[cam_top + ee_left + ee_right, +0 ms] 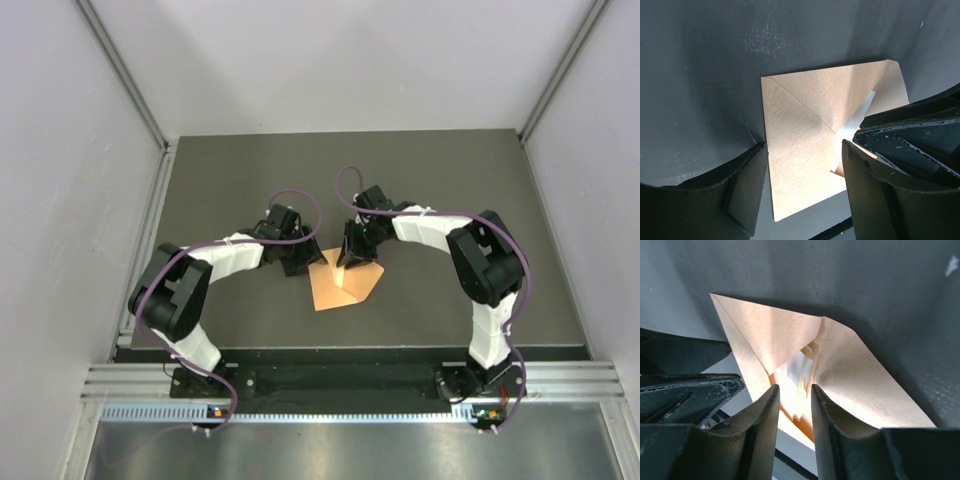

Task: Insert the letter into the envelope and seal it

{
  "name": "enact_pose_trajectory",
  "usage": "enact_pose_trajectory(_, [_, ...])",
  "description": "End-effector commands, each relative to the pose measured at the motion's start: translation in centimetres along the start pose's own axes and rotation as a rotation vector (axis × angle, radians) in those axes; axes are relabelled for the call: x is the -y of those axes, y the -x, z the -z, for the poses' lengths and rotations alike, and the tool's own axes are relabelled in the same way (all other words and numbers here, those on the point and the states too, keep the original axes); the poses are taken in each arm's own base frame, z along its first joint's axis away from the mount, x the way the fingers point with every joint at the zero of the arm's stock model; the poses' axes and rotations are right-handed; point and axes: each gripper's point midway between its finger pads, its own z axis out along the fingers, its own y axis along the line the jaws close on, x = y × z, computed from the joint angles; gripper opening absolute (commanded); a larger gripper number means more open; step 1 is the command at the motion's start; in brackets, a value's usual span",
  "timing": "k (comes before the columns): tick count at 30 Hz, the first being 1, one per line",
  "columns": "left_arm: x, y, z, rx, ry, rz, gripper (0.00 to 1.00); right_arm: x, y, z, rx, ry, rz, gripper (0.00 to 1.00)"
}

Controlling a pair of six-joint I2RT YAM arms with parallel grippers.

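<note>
The orange envelope [345, 285] lies on the dark table between both arms, its flap [765, 335] raised and its mouth gaping. The pale letter [796, 374] shows inside that mouth, partly tucked in; in the left wrist view it is a bright sliver [856, 121]. My right gripper [795, 389] hangs right over the mouth. Its jaws stand a narrow gap apart, with the letter's edge in line with the gap and not pinched. My left gripper [804, 150] is open, straddling the envelope's [800, 150] left edge without gripping it. From above, the left gripper [303, 262] and right gripper [352, 260] sit close together.
White walls enclose the dark table [250, 180] on three sides. The two grippers nearly touch over the envelope: the right one fills the right side of the left wrist view [912, 140], the left one the left side of the right wrist view [685, 390].
</note>
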Motion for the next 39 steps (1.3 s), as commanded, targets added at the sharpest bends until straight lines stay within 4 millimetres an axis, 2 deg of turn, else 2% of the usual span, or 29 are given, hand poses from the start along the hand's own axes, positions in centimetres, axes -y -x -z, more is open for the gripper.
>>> enact_pose_trajectory(1, [0.1,0.5,-0.6,0.021,-0.004,-0.006,0.66,-1.4,0.8,0.5,0.025,0.066,0.020,0.30])
enact_pose_trajectory(7, [0.1,0.6,-0.7,0.026,-0.001,-0.005,0.66,-1.5,0.8,-0.5,0.000,0.080,0.003,0.25])
enact_pose_trajectory(16, [0.3,1.0,-1.0,0.029,0.001,-0.014,0.66,0.1,1.0,-0.7,0.010,0.000,0.023,0.22])
enact_pose_trajectory(19, [0.4,1.1,-1.1,0.027,0.001,-0.017,0.66,-0.8,1.3,-1.1,0.005,0.051,0.049,0.11])
enact_pose_trajectory(20, [0.4,1.1,-1.1,0.028,0.002,-0.019,0.66,-1.2,1.1,-1.3,-0.013,0.079,0.050,0.02])
enact_pose_trajectory(21, [0.3,1.1,-1.2,0.025,0.005,-0.019,0.66,-1.4,1.1,-1.3,-0.016,0.092,0.057,0.00])
enact_pose_trajectory(28, [-0.3,1.7,-1.3,0.046,0.042,-0.022,0.65,-1.5,1.2,0.5,0.005,0.086,0.190,0.00])
enact_pose_trajectory(33, [-0.5,2.2,-1.2,0.060,0.050,-0.024,0.65,-0.8,0.0,1.7,-0.050,0.061,0.228,0.00])
enact_pose_trajectory(37, [-0.3,2.1,-1.3,0.053,0.035,-0.025,0.65,-0.4,-0.4,1.9,-0.071,0.058,0.239,0.00])
enact_pose_trajectory(39, [0.0,2.0,-1.4,0.043,0.016,-0.022,0.65,-1.0,-0.2,1.7,-0.065,0.088,0.249,0.00])
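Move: The strip of white letter showing in the envelope's mouth lies right under the right fingertips, about 2 cm back, 2 cm left and 2 cm below that hand. The pocket's middle is roughly 4 cm back and 3 cm left of the right hand, the open flap's tip about 8 cm right and 2 cm back. From the left hand, the letter is some 5 cm right, 1 cm back and 2 cm down. The right hand drifts slightly left, then sinks about 1 cm while its part-open fingers close fully at the letter in the envelope's mouth, and, staying low and shut, drags back and to the right about 2 cm, turning some 10 degrees counter-clockwise. Meanwhile the left hand, still wide open beside the pocket's far left corner, eases forward about 1.5 cm. ##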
